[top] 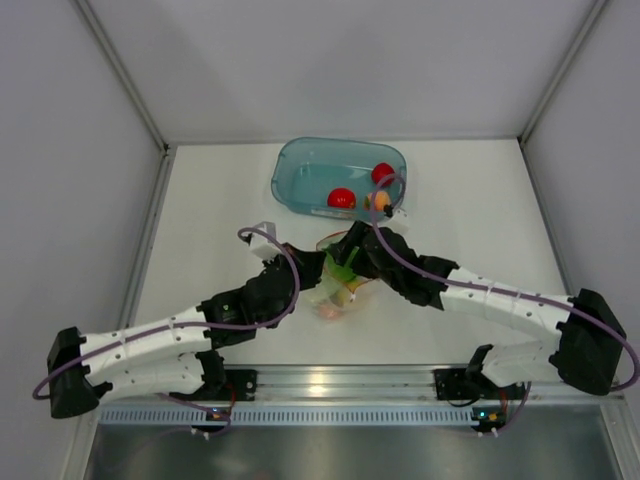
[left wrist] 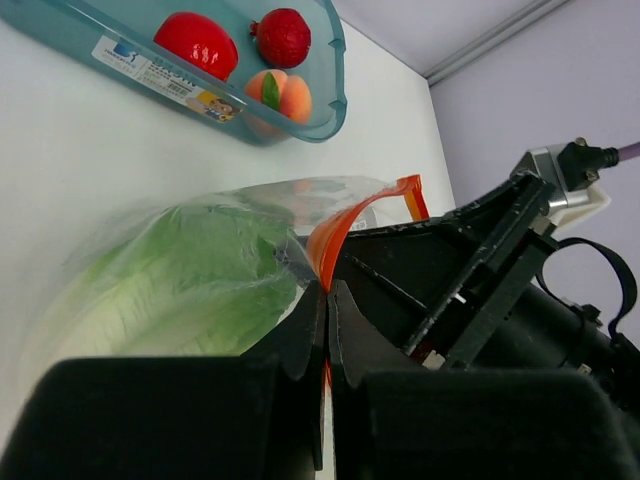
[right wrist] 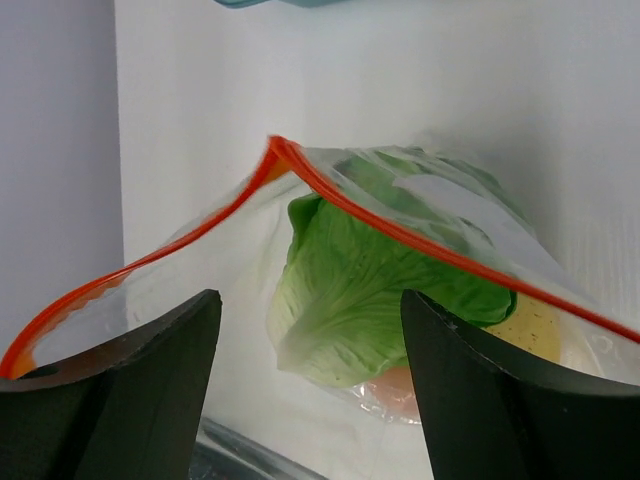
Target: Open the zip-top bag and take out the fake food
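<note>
The zip-top bag (top: 335,288) lies mid-table between both arms, its mouth held open. My left gripper (left wrist: 327,292) is shut on the bag's orange-red zip strip (left wrist: 335,235). In the right wrist view my right gripper (right wrist: 310,330) stands open at the mouth, one finger at each side and nothing between them. Of the fake food, the green-white lettuce head (right wrist: 370,290) fills the bag (right wrist: 190,260). Behind it sit a yellow fruit (right wrist: 530,325) and an orange-pink piece (right wrist: 400,388). The left wrist view shows the lettuce (left wrist: 190,280) through the plastic.
A teal translucent bin (top: 300,165) stands at the back centre, holding two red pieces (top: 341,197) (top: 383,173) and a peach (top: 377,200). Grey walls close in the table on the left, right and back. The arms' mounting rail (top: 330,385) runs along the near edge.
</note>
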Robot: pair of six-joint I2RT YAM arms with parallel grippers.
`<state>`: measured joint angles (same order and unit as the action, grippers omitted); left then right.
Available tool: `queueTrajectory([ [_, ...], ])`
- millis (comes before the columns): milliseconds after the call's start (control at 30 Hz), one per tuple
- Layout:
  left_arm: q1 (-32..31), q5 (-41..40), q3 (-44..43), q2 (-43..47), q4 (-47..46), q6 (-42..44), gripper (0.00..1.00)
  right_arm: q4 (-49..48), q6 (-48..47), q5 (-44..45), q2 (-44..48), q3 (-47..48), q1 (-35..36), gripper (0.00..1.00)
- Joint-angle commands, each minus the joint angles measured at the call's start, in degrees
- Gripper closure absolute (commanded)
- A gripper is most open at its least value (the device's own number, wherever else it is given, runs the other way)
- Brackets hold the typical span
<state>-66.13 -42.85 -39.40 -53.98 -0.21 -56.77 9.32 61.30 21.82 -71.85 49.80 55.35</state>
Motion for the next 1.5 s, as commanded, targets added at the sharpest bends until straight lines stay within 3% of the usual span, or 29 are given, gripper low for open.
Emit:
queueTrajectory([
  [0, -0.7, 0.9, 1.2, 1.5, -4.5, 2.5, 1.0, -2.6, 2.9, -0.8, -1.7, 1.0, 0.2, 0.26],
  [100, -1.9, 2.1, 1.3, 0.5, -4.5, 3.1, 1.0, 0.9, 3.9, -1.3, -4.5, 2.3, 0.5, 0.23],
  [233, -8.6, -6.7, 2.5, 0.4, -4.5, 3.2, 1.0, 5.0, 5.3, -0.4, -5.4, 2.8, 1.6, 0.18],
  [333, -12.0, -9.5, 2.4, -0.8, -4.1, 3.3, 1.0, 4.7, 5.9, 0.6, -5.3, 1.4, 2.9, 0.16],
  [467, -15.9, -12.9, 2.1, -2.1, -4.1, 3.2, 1.0, 4.2, 6.1, -1.2, -8.6, 1.6, 2.9, 0.07],
  [633, -18.5, -14.6, 1.4, -4.0, -3.1, 3.3, 1.0, 4.7, 4.5, -4.2, -14.4, 4.7, 2.4, 0.05],
  [867, -18.8, -16.4, 2.1, -4.2, 2.9, 0.4, 1.0, 6.8, 3.7, -2.7, -17.4, 5.1, 3.3, 0.05],
  [1167, -18.7, -20.2, 4.2, -0.4, 9.0, -3.3, 1.0, 19.4, -2.3, 7.0, -20.3, 14.0, 9.2, 0.05],
  [1467, -18.7, -20.5, 4.8, 0.2, 8.9, -4.5, 1.0, 19.4, -5.8, 2.8, -33.3, 18.0, 10.3, 0.06],
])
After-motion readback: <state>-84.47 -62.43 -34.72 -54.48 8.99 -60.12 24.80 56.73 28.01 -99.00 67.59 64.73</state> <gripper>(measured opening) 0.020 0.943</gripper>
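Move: From the right hand, whose fingertips are already at the bag's mouth, the lettuce lies almost straight below, about 9 cm down and 1 cm to the left. The lemon is about 3 cm back, 2 cm right and 11 cm down, and the basin's middle is some 23 cm straight ahead, 14 cm lower. From the left hand, pinching the bag's rim, the lettuce is roughly 3 cm ahead, 2 cm right and 13 cm below. Down into the bag's mouth goes the right hand, about 10 cm and some 5 cm left, its fingers spreading to nearly full width and its left side rolling down about 25 degrees as they come around the lettuce. The left keeps the rim pinched and draws the bag back and down, about 5 cm each, swinging some 3 cm right and back again. ##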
